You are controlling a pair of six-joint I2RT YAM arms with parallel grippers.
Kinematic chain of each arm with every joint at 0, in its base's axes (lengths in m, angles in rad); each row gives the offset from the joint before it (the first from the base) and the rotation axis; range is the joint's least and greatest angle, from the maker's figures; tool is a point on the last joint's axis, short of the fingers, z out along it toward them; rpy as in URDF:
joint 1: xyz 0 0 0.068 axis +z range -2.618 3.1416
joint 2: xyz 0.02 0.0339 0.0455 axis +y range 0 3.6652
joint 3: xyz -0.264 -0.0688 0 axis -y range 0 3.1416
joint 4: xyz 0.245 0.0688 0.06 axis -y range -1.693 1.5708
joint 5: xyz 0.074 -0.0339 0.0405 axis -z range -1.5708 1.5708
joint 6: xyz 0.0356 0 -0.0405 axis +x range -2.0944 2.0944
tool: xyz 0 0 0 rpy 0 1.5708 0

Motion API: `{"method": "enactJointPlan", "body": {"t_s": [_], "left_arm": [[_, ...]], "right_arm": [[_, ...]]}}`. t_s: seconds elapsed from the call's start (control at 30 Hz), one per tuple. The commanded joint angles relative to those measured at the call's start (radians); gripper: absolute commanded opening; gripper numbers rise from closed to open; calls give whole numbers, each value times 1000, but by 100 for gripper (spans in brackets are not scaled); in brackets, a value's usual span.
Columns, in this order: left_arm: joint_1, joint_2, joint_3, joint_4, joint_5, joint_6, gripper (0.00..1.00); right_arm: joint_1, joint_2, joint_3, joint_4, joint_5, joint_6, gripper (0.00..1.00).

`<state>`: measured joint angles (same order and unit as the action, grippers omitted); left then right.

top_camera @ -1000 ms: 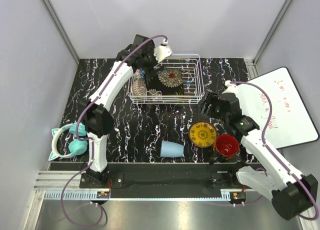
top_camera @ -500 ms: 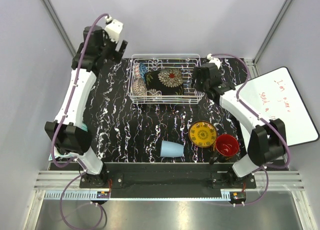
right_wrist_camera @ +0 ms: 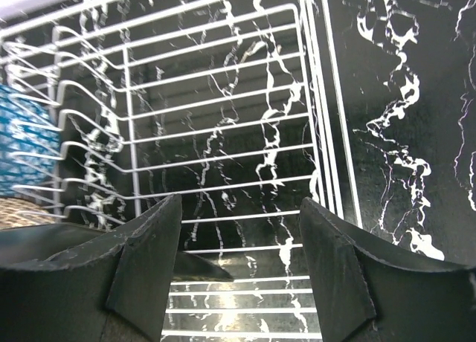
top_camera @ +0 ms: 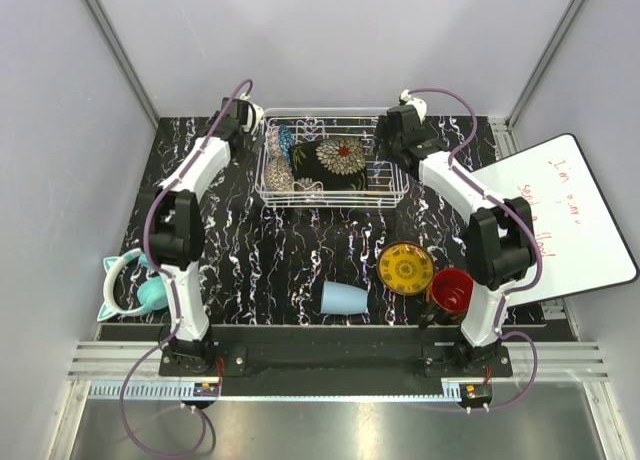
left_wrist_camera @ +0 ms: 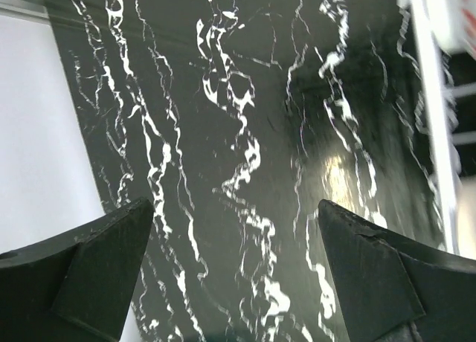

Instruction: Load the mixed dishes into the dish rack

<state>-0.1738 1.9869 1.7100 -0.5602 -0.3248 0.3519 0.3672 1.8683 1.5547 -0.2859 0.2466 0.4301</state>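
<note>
The white wire dish rack stands at the back middle. In it are the black square floral plate, the blue patterned bowl and the beige patterned bowl. The yellow ornate plate, the red-inside mug and the light-blue cup, on its side, are on the table in front. My left gripper is open and empty just left of the rack, over bare table. My right gripper is open and empty above the rack's right end. The blue bowl shows at the left of the right wrist view.
Teal headphones lie at the table's left front. A whiteboard lies at the right. Grey walls enclose the black marbled table. The rack's left side runs along the right of the left wrist view.
The left gripper left the rack, swung out to the far left, then came back beside the rack's left end. The right gripper moved from near the yellow plate to the rack's right end.
</note>
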Motion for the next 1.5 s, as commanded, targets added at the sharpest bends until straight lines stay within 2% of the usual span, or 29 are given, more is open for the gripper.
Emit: {"method": "enactJointPlan", "body": {"t_s": [0.0,0.17,0.5,0.97,1.47], "left_arm": [[2,65,158,53,-66,-40,99],[2,153,207,46,-71,-44,99],[-23,199,163,43,-23,-65,99],[-73,204,154,39,38,-83,98],[-82,171,137,40,47,-60,97]], "right_arm": [[-4,20,36,-1,26,-24,72],[-4,37,5,-1,25,-28,72],[-2,98,-7,-1,-44,-14,71],[25,144,-5,1,-124,24,69],[52,137,-36,-25,-95,-7,71]]}}
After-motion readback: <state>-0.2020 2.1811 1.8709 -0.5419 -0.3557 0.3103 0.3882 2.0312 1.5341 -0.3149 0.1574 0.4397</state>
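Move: The square flowered plate leans in the rack about 10 cm left of the right hand, 3 cm nearer the bases and some 9 cm lower; the rack's right rim is about 6 cm to that hand's right, 1 cm back. From the left hand, the rack's left rim lies about 6 cm right, 1 cm back and 5 cm below. Just beyond it are the blue bowl, 10 cm right and 3 cm ahead, and the patterned bowl, 9 cm right and 4 cm back. Against the square plate's right edge goes the right hand's left finger: the part-open hand sinks about 10 cm inside the rack, shifting a little left and tipping some 15 degrees further down. Outside the rack the wide-open left hand goes forward 4 cm, then down 3.5 cm, and finally creeps 2 cm right, its right finger bearing on the left rim. ##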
